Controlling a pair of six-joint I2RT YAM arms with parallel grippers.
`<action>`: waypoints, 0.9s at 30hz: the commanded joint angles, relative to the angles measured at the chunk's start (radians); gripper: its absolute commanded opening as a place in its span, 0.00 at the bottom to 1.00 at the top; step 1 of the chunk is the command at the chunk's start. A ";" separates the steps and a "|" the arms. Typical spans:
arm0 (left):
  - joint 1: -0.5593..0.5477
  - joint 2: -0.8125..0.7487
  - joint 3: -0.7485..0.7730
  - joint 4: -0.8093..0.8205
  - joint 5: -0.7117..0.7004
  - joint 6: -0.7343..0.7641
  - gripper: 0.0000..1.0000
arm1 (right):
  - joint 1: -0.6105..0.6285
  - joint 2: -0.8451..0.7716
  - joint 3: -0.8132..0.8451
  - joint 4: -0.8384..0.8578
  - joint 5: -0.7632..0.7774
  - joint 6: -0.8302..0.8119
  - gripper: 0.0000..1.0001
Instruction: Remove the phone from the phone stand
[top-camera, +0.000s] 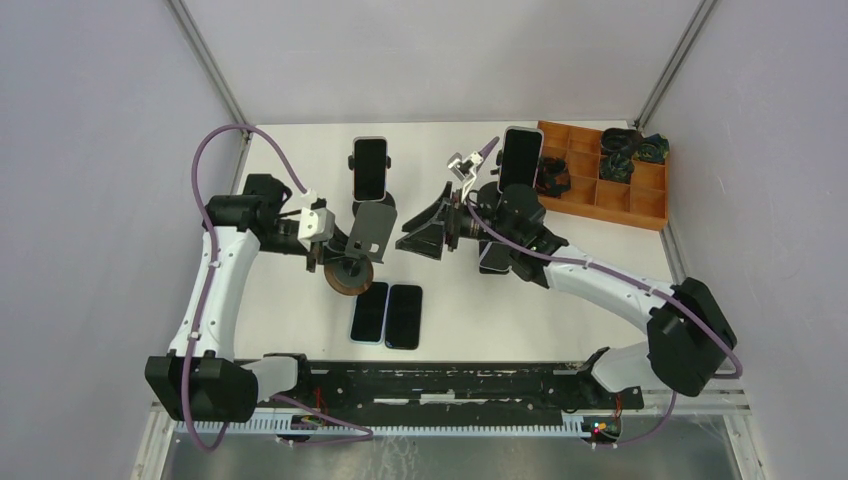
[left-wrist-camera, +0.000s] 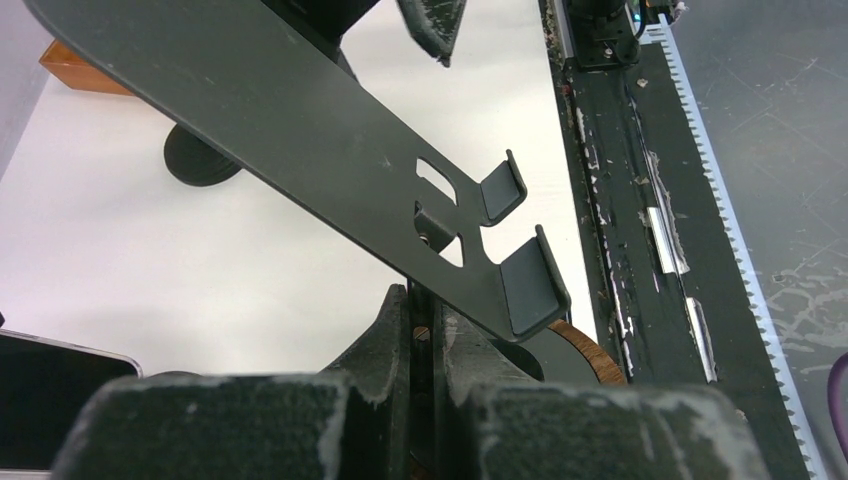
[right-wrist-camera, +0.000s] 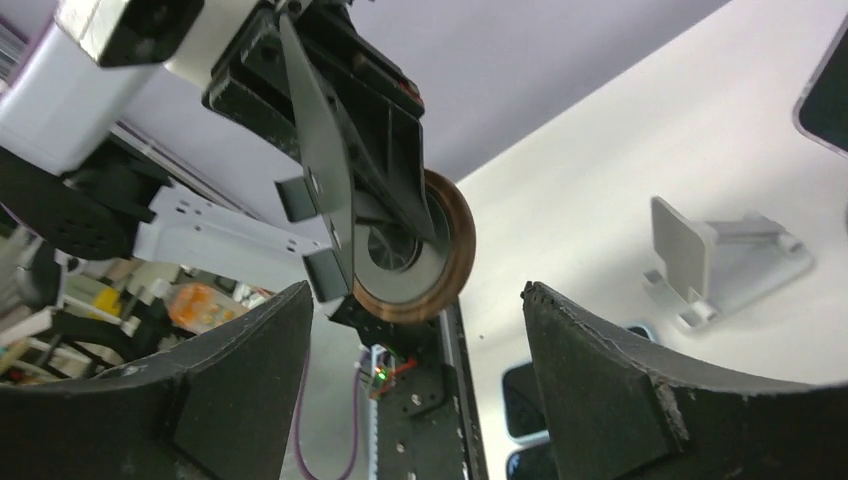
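My left gripper (top-camera: 335, 258) (left-wrist-camera: 425, 312) is shut on the upright of a black phone stand (top-camera: 372, 228) (left-wrist-camera: 300, 130), just above its round wooden base (top-camera: 350, 280) (left-wrist-camera: 590, 350). The stand's plate and its two hooks (left-wrist-camera: 525, 275) carry nothing. My right gripper (top-camera: 415, 228) (right-wrist-camera: 415, 292) is open, empty, and faces that stand (right-wrist-camera: 325, 170) from the right with a gap between. Two phones (top-camera: 387, 314) lie flat side by side in front of the stand. Another phone (top-camera: 370, 167) stands upright on a stand at the back.
A further upright phone (top-camera: 520, 157) stands behind my right wrist, and a pale empty stand (top-camera: 470, 160) (right-wrist-camera: 705, 250) is behind the two flat phones. An orange compartment tray (top-camera: 650, 205) with dark parts sits at the back right. The black rail (top-camera: 450, 385) runs along the near edge.
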 joint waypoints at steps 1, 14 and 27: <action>-0.001 -0.019 0.000 -0.001 0.084 0.039 0.03 | 0.001 0.080 0.056 0.266 -0.024 0.185 0.80; -0.028 -0.022 -0.041 -0.001 0.082 0.038 0.06 | 0.036 0.213 0.131 0.555 -0.034 0.367 0.34; -0.028 -0.004 -0.013 -0.001 0.004 -0.021 1.00 | -0.048 0.156 0.179 0.062 -0.091 -0.034 0.00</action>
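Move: The left hand still holds the black phone stand in the air by its stem; the middle of the stand's plate is about 5 cm ahead of that hand, 4 cm to its right and 4 cm higher. From the open right hand the plate is some 9 cm to the left, level fore and aft, about 4 cm higher. On the table roughly 27 cm below the right hand lie the black phone, 8 cm back and 3 cm left, and the blue-edged phone, 8 cm back and 11 cm left. The right hand rises about 5 cm while reaching some 3 cm left to the stand's plate, its fingers tipping up about 15 degrees, closes to pinch the plate by its upper right part, and then sinks some 3 cm with the thin plate between its pads. The left hand first eases about 1 cm back and down with the stem, then stays there and opens wide as the right hand shuts, letting go of the stem. ##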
